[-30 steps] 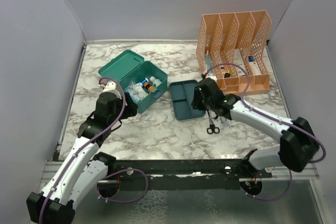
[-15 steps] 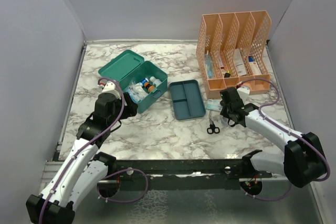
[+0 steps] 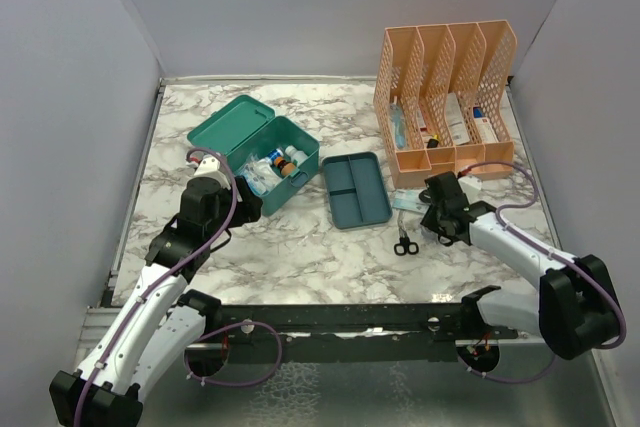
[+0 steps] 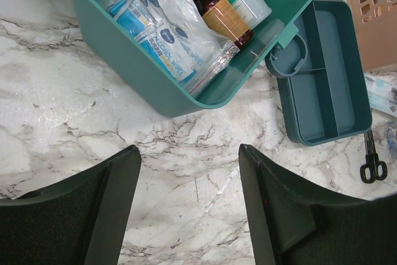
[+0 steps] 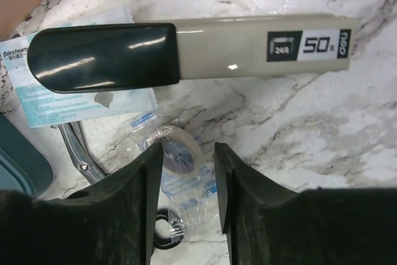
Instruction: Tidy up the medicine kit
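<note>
The medicine kit (image 3: pixel 275 162) is a teal box standing open at the left, its lid (image 3: pixel 228 119) tipped back. In the left wrist view the medicine kit (image 4: pixel 155 85) holds wipe packets (image 4: pixel 164 32) and bottles (image 4: pixel 226 20). Its divided insert tray (image 3: pixel 355 189) lies empty to the right of it. My left gripper (image 4: pixel 189 203) hangs open over bare marble just in front of the box. My right gripper (image 5: pixel 188 184) is open, its fingers either side of a wrapped tape roll (image 5: pixel 180 153) that lies on the table. The left finger (image 5: pixel 139 197) is against the roll.
A beige stapler (image 5: pixel 248 44) lies just beyond the tape roll. A blue-and-white packet (image 5: pixel 62 94) and scissors (image 3: pixel 404 239) lie left of my right gripper (image 3: pixel 436 219). The peach lattice organizer (image 3: pixel 445 97) stands at the back right. Side walls close in the table.
My right arm has swung right, from above the insert tray to the spot beside the scissors below the organizer. The left arm has not moved.
</note>
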`<state>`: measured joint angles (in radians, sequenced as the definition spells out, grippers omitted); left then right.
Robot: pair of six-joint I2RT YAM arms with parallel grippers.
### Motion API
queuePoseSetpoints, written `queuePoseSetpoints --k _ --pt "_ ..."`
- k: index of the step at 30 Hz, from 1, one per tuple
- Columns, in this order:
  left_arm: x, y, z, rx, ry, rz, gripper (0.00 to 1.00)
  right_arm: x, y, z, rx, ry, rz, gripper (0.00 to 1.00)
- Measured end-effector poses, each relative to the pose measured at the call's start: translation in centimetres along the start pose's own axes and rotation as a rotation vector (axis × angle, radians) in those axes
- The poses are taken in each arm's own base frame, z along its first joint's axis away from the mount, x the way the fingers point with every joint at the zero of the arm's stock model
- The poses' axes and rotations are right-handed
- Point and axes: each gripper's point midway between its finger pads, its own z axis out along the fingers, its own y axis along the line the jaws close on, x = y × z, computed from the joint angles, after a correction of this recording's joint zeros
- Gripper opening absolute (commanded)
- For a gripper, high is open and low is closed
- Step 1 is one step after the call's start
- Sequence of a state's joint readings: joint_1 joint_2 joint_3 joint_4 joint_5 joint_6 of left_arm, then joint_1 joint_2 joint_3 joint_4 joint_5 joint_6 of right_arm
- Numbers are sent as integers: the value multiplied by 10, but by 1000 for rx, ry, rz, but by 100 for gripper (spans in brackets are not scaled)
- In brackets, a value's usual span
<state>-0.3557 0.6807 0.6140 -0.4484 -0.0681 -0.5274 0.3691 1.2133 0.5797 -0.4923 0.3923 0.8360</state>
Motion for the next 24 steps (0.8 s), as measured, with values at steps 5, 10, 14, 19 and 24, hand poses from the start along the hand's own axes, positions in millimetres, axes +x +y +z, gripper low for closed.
queuePoseSetpoints --k 5,10,14,19,24 --pt "0 0 0 -1 1 0 68 6 -6 -3 12 8 48 38" --pt "1 1 1 -3 6 1 68 14 -9 1 17 29 55 30" --pt "1 1 1 -3 6 2 68 14 -5 3 5 31 61 23" --pt "1 1 1 -3 6 2 68 14 2 5 -28 35 40 14" --pt "1 1 1 -3 6 2 68 16 15 1 -110 59 -7 12"
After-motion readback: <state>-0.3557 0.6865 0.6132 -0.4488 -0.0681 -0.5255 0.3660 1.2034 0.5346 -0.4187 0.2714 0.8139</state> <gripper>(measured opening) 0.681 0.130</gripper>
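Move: Just under the right fingertips, about 1 cm ahead, 1 cm to the left and 1 cm down, lies the small clear bag with the tape roll. The scissors lie about 7 cm left of that hand and 1 cm back. A blue packet is some 7 cm ahead and 5 cm left, and the stapler about 6 cm ahead and 4 cm right. From the left hand, the tape roll is roughly 41 cm right, 1 cm back and 15 cm lower. Drawing back about 1.5 cm and sinking 1 cm around the bagged tape roll, the right hand then swings left some 2 cm and slightly forward, towards the scissors and tray. Its fingers close meanwhile from a partly open gap to nearly shut, pinching the bag beside the roll, and the wrist rolls a little, left side up. ##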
